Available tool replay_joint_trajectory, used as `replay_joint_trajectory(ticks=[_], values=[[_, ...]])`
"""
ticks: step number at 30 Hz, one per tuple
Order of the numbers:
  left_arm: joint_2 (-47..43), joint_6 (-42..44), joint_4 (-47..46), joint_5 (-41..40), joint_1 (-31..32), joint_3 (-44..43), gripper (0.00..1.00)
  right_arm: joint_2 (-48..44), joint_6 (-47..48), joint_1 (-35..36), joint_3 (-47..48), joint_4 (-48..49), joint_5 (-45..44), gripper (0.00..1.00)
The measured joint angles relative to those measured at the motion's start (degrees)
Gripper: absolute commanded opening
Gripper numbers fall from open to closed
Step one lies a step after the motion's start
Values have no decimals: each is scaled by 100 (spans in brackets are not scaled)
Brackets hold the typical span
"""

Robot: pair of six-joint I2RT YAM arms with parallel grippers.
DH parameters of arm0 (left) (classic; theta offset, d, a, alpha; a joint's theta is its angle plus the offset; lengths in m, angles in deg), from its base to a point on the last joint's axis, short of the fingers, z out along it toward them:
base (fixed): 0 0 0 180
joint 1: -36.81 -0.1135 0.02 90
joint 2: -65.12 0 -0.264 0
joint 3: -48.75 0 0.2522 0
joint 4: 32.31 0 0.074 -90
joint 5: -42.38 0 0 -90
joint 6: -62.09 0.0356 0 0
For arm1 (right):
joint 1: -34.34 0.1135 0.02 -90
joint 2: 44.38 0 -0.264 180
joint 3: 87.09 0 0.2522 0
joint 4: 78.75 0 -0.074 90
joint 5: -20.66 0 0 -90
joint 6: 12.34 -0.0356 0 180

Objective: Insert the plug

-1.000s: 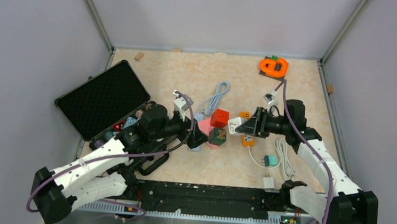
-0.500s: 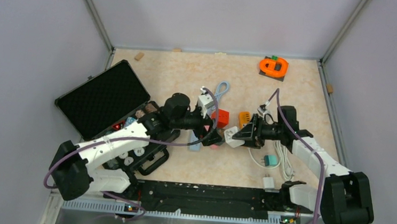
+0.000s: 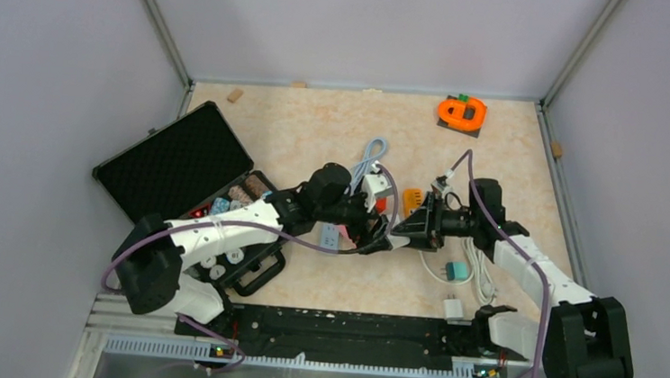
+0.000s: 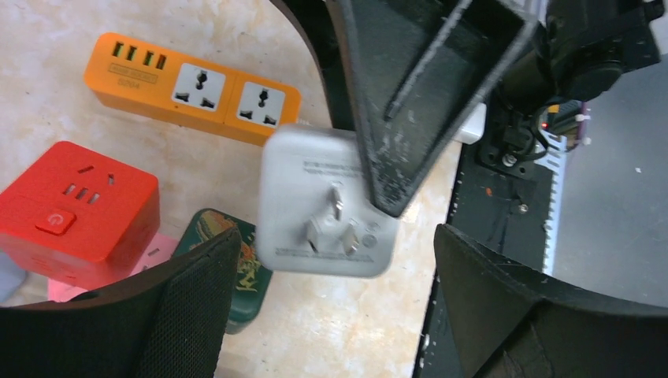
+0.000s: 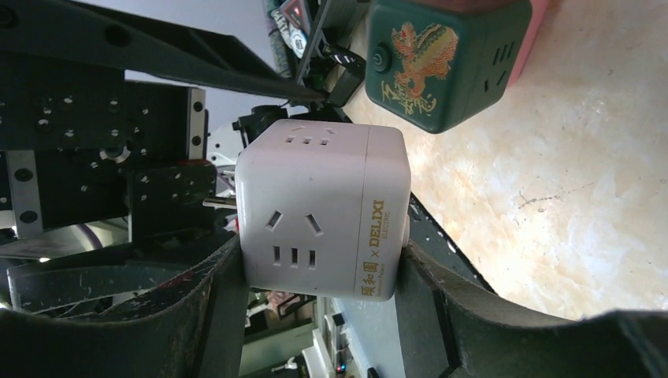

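The plug is a white cube adapter (image 5: 323,209) with sockets on its sides and metal prongs on one face. My right gripper (image 5: 321,248) is shut on it and holds it above the table. In the left wrist view the prong face of the white cube (image 4: 327,201) faces the camera, with a black finger of the right gripper (image 4: 410,94) over it. My left gripper (image 4: 335,232) is open, its fingers standing on either side of the cube without touching it. From above, both grippers meet at mid-table, left gripper (image 3: 373,233) and right gripper (image 3: 409,231).
An orange power strip (image 4: 193,87), a red socket cube (image 4: 75,209) and a green socket cube (image 5: 437,63) lie close by. An open black case (image 3: 170,167) is at the left. A white cable coil (image 3: 479,264), a teal plug (image 3: 458,271) and a white charger (image 3: 453,307) lie at the right.
My left arm has swung right across the table until its open fingers reach the cube. The right gripper has carried the cube slightly left and nearer.
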Motion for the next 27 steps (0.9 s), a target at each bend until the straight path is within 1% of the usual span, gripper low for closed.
replay_joint_trajectory(ticks=[5, 8, 10, 12, 14, 15, 16, 21, 22, 23, 27], values=[[284, 24, -190, -269, 57, -70, 74, -48, -11, 59, 0, -9, 46, 0], [358, 2, -232, -260, 68, -81, 59, -48, -7, 114, 0, -11, -11, 0], [398, 20, -238, -245, 98, -103, 47, -48, 7, 114, 11, -57, -50, 0], [428, 39, -227, -192, 103, -109, 31, -48, 44, 111, 24, -149, -92, 1], [450, 7, -236, -136, 103, -111, 14, -48, 127, 114, 72, -299, -118, 11], [457, -13, -240, -94, 101, -118, 6, -48, 177, 114, 114, -382, -144, 17], [459, -22, -249, -76, 98, -122, 0, -48, 238, 114, 168, -490, -170, 26], [433, -267, -378, -111, 61, -144, 0, -160, 522, 129, 560, -1045, -551, 83], [409, -367, -387, -122, 59, -153, 0, -260, 619, 144, 629, -1123, -682, 88], [354, -511, -354, -131, 59, -157, 0, -426, 743, 155, 730, -1180, -835, 91], [28, -1154, -162, -203, -2, -157, 0, -1279, 1244, 162, 1167, -1147, -1451, 92]])
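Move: The white plug is still gripped between the right hand's pads, its middle about 1 cm to that hand's left and otherwise level with it. From the open left hand it lies some 1 cm ahead, 2 cm to the right and 2 cm below. From the left hand too, the green cube is about 5 cm ahead, 5 cm left and 11 cm down; the red cube roughly 13 cm ahead, 5 cm left and 11 cm down; the orange strip around 10 cm ahead, 7 cm right and 15 cm down. While the right hand holds the white plug almost still, the left hand eases in over its prong side, about 1.5 cm down and as much to the right with a touch forward, and closes its fingers until they stop on the plug's body. With the plug then in both grips, the right hand opens and pulls away upward some 7 cm, with about 2 cm forward and a roll of roughly 25 degrees, while the left hand keeps its grip and lifts about 3 cm from its lowest point. ##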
